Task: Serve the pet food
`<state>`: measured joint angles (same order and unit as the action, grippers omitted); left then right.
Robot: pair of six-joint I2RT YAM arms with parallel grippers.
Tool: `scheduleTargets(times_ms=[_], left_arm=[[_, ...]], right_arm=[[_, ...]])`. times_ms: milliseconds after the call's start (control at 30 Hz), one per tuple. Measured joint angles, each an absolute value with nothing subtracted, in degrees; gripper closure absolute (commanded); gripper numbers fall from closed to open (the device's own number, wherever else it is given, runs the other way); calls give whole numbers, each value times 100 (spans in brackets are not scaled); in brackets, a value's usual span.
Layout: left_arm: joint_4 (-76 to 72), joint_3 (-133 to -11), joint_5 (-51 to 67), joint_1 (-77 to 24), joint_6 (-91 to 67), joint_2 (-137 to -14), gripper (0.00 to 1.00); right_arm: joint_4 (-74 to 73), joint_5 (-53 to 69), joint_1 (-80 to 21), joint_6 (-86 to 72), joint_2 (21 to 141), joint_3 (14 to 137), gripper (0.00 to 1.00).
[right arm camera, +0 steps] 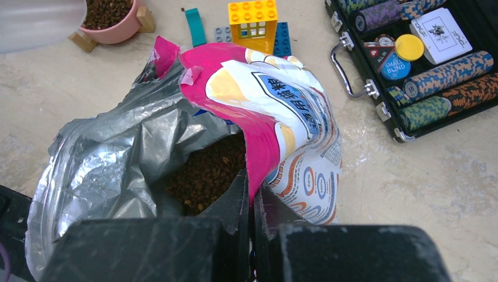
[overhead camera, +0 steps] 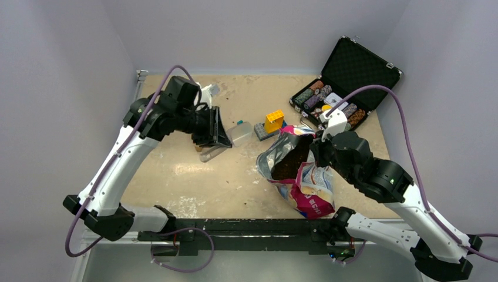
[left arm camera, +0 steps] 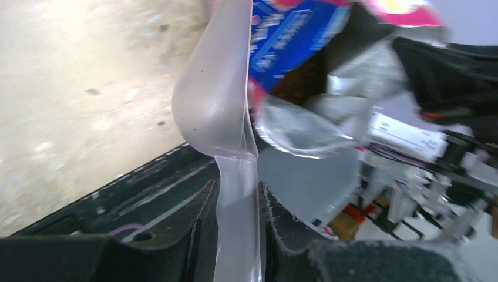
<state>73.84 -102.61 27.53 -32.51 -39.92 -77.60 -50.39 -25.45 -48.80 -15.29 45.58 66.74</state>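
The pet food bag (overhead camera: 299, 176), pink and blue outside and silver inside, lies open on the table with brown kibble (right arm camera: 205, 173) showing in its mouth. My right gripper (right arm camera: 252, 188) is shut on the bag's pink rim (right arm camera: 261, 147) and holds the mouth up. More kibble fills a pink bowl (right arm camera: 117, 23) at the far left of the right wrist view. My left gripper (left arm camera: 238, 191) is shut on the handle of a translucent scoop (left arm camera: 214, 88), left of the bag. In the top view the scoop (overhead camera: 241, 133) hangs over the table beside that gripper (overhead camera: 222, 136). The scoop's inside is hidden.
An open black case of poker chips (overhead camera: 346, 88) stands at the back right, close behind the bag. A yellow toy brick (overhead camera: 273, 120) on grey and blue bricks sits between scoop and bag. The black base rail (overhead camera: 246, 226) runs along the near edge.
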Motion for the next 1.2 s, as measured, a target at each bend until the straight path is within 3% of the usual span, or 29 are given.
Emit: scheduleTargets(times_ms=[133,367,633,767,867,967,1000,1200], left_arm=[[7026,-8897,1879,-3350,-3983,-7271,100],[5159,-5813,482,-3452,-3837,-6759,100],[3450,-4180,-54,-3452,-3997,-6687,99],[2895,-3835,-89,-3452,-4176,-6847,65],[2862,-3769,-117,-3452,-4296,-6912,50],[3063,-3795,-180,-3452,-4357,-6910,16],[3227,-3848,-180,-3450,-4397,-6908,9],[4289,-4792,235,-3435,-4504,-6698,12]], right_arm=[[-5043,-2449,-4880,-1535,4464,6674,100],[-5107,-2425,-4873,-1680,4265,6654,100],[-5072,-2427,-4869,-1855,3983,6490,100],[-5019,-2427,-4869,-1905,3903,6423,100],[-4978,-2425,-4869,-1929,3852,6372,100],[-4917,-2399,-4869,-1938,3795,6309,100],[-4890,-2383,-4869,-1938,3782,6287,100],[-4713,-2276,-4866,-1898,3699,6112,100]])
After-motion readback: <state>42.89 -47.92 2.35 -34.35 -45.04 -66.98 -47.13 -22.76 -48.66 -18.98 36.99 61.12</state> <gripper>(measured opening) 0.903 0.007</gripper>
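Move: The left hand holds the scoop by its handle, high above the table; the bare set-down spot is about 31 cm below, 7 cm left and 2 cm ahead. The near bowl stands some 20 cm beyond that spot and 5 cm farther left. The bag is about 14 cm right of this hand and 2 cm nearer, its middle 20 cm lower. From the right hand, pinching the bag's rim, the spot is 26 cm left, level fore and aft, 27 cm down. The left fingers keep hold of the scoop's handle down to the bare table, then open wide and let go, leaving it below them. To get there the hand sinks fast, about 29 cm, easing some 7 cm left while tipping some 25 degrees to point more steeply down and turning counter-clockwise. It finally lifts 5 cm clear. The right hand keeps pinching the bag's rim and draws back a couple of centimetres. ##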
